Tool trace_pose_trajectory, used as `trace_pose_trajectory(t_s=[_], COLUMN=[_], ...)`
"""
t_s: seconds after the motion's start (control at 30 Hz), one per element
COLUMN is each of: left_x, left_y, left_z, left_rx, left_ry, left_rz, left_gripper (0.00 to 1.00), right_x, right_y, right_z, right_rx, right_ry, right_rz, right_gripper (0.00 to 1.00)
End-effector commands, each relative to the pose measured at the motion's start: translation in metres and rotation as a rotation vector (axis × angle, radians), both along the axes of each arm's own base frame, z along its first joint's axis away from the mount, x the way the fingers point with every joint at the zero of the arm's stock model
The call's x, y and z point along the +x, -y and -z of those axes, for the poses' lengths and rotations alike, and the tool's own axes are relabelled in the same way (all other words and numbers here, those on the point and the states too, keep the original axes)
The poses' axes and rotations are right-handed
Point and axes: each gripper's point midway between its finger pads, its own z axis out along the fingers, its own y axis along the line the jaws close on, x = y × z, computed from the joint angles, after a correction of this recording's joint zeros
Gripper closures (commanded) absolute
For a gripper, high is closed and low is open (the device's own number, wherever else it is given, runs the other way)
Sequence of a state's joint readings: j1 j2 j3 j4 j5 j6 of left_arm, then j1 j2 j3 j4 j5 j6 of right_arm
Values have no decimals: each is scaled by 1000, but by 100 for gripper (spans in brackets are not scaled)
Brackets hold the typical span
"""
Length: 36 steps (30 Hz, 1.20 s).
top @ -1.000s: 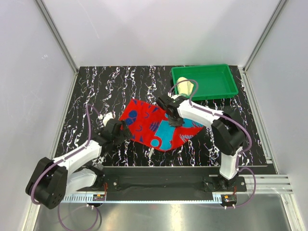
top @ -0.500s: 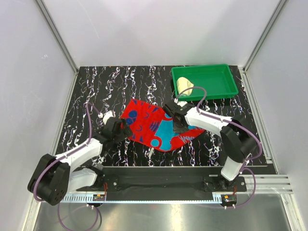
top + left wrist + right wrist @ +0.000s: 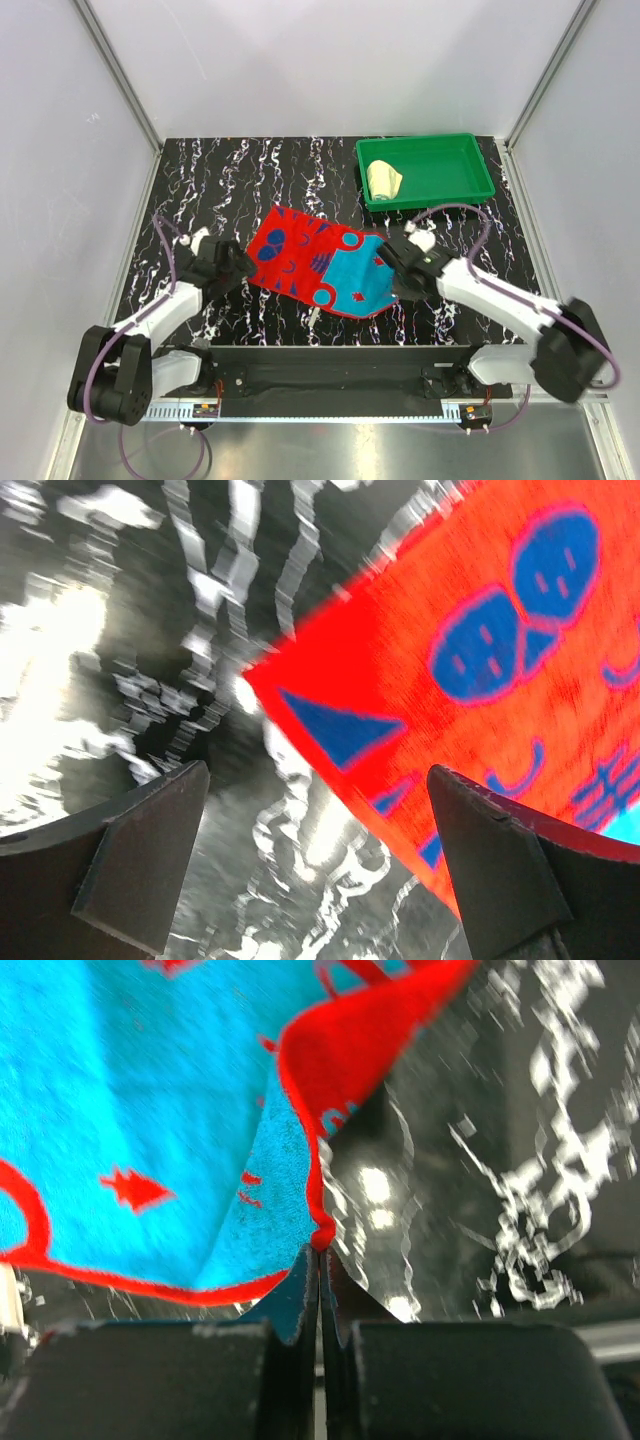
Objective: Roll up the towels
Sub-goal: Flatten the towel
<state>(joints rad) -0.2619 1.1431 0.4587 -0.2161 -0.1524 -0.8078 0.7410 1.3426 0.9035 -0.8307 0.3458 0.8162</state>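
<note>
The red towel [image 3: 310, 262] with blue and teal patterns lies spread on the black marbled table [image 3: 230, 180]. My right gripper [image 3: 398, 276] is shut on its near right edge; in the right wrist view the closed jaws [image 3: 320, 1252] pinch the towel's red hem [image 3: 322, 1232], with teal cloth [image 3: 150, 1090] spreading left. My left gripper [image 3: 236, 268] is open and empty just left of the towel's left corner; in the left wrist view [image 3: 316, 780] the red corner [image 3: 480, 650] lies ahead between the fingers. The pale yellow towel [image 3: 383, 178] lies bunched in the green tray.
The green plastic tray [image 3: 470, 142] stands at the back right of the table. Grey walls enclose the table on three sides. A metal rail with the arm bases runs along the near edge [image 3: 340, 375].
My right gripper has pulled the towel's right edge toward the near right, spreading the towel flatter. My left gripper has drawn back to the left, off the towel's corner.
</note>
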Motion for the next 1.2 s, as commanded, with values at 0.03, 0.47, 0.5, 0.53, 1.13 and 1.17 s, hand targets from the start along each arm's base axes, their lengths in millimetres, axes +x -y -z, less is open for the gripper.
trace_pose_trajectory(t_s=[0.03, 0.47, 0.5, 0.53, 1.13, 1.17], left_x=[13, 28, 27, 28, -41, -43], left_y=[-5, 1, 1, 2, -5, -6], left_z=[-8, 15, 15, 15, -32, -39], left_rx=[-67, -79, -79, -77, -148, -157], left_ry=[13, -28, -29, -29, 31, 59], left_rz=[-15, -6, 0, 10, -34, -40], left_gripper=[1, 61, 67, 74, 100, 100], right_x=[-33, -71, -75, -76, -87, -87], right_y=[15, 30, 31, 31, 33, 34], right_z=[-5, -3, -1, 0, 37, 39], right_rx=[104, 210, 219, 226, 227, 221], right_ry=[4, -29, -33, -36, -97, -101], right_rz=[124, 171, 177, 178, 263, 265], right_gripper=[100, 100, 100, 100, 100, 100])
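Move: The left hand, open, has the red towel's near-left corner about 3 cm ahead and 2 cm below; the towel's far-left corner is some 14 cm ahead and 7 cm to the right. The right hand still pinches the near-right corner; the bare spot it goes to is about 9 cm back, 4 cm right and 6 cm lower. From this right hand, the folded far-right corner lies about 13 cm ahead and 3 cm left, and the towel's white tag 5 cm back and 19 cm left. Back and somewhat right, about 10 cm, the right hand draws its pinched corner towards the near table edge, turning a little clockwise and sinking some 4 cm, mostly late on. Meanwhile the left hand eases forward and slightly down, closes on the near-left corner, then pulls it back about 5 cm while rising some 6 cm. ##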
